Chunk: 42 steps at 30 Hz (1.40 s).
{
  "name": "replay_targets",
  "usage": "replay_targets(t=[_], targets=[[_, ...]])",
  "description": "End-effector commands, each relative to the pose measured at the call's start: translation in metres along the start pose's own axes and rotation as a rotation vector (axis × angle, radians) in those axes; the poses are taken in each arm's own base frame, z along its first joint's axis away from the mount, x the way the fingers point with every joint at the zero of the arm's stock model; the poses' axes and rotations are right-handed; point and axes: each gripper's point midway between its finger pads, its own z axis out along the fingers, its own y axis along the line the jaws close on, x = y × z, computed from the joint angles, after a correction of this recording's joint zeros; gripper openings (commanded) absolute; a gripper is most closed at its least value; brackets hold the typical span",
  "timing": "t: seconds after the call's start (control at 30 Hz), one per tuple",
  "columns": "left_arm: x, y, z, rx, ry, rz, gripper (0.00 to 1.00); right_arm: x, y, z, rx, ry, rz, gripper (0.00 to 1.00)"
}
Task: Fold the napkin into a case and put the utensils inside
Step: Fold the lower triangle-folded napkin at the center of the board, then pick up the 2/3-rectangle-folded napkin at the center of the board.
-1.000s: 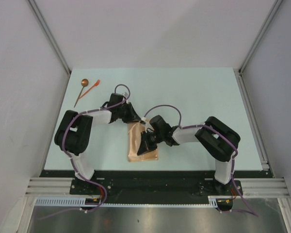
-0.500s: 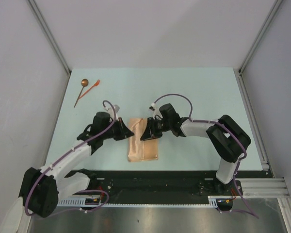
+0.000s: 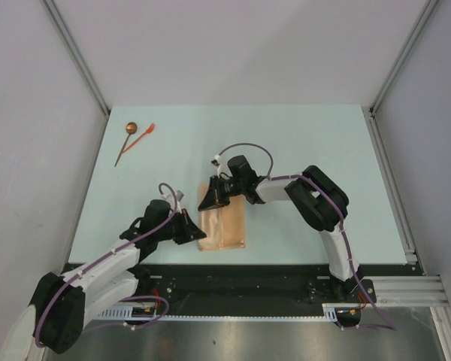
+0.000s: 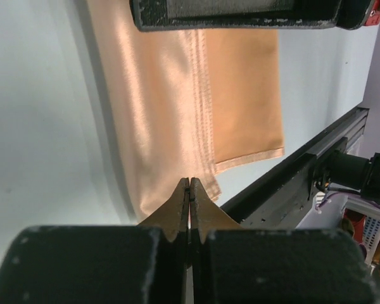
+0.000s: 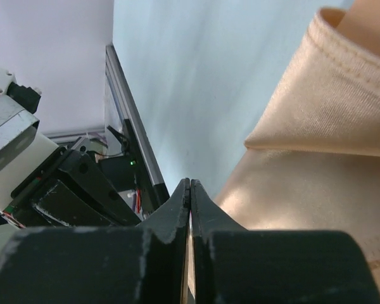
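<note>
The napkin (image 3: 227, 226) lies near the table's front edge as a tan-orange folded rectangle, also seen in the left wrist view (image 4: 164, 95) and the right wrist view (image 5: 304, 177). My left gripper (image 3: 201, 235) (image 4: 190, 180) is shut at its near left corner, empty above the cloth. My right gripper (image 3: 205, 201) (image 5: 189, 180) is shut at the middle of the left edge, with no cloth between its jaws. The utensils lie far off at the back left: a dark-handled spoon (image 3: 126, 140) and an orange-red fork piece (image 3: 145, 134) beside it. No case has been formed.
The black mounting rail (image 3: 233, 274) runs just in front of the napkin, close to the left gripper. Metal frame posts (image 3: 79, 56) flank the table on both sides. The right arm's elbow (image 3: 319, 199) rests right of the cloth.
The left gripper slid toward me to the napkin's near left corner. The right gripper moved left across the cloth to the middle of the left edge. Both have closed.
</note>
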Motion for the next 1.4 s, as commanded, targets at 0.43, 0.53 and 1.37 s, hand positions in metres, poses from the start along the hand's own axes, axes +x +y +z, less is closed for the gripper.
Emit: replay_targets(t=[0.43, 0.53, 1.37], targets=[[0.045, 0.037, 0.007, -0.078, 0.137, -0.097, 0.00, 0.007, -0.027, 0.035, -0.047, 0.028, 0.018, 0.00], [0.046, 0.034, 0.007, -0.061, 0.147, -0.090, 0.00, 0.008, -0.035, 0.037, -0.043, 0.033, 0.024, 0.00], [-0.062, -0.081, 0.022, -0.126, -0.097, 0.284, 0.75, -0.014, -0.053, -0.186, 0.568, -0.270, 0.152, 0.84]])
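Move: The napkin's long left fold has its middle about 6 cm ahead of the left hand and 2 cm to its left, some 4 cm lower; from the right hand it lies about 3 cm back, 1 cm left and 5 cm down. The near left corner is roughly 5 cm back and 1 cm left of the left hand, and the far left corner about 8 cm straight ahead of the right hand, both at cloth height. The napkin's folded left side is what both shut grippers sink towards: the left about 4 cm down and slightly back over its near end, the right nearly 5 cm down farther out. They hold low there briefly, then both rise some 10 cm, moving forward and to the right as their fingers open; the right swings clear past the far end, turning clockwise and opening widest. ##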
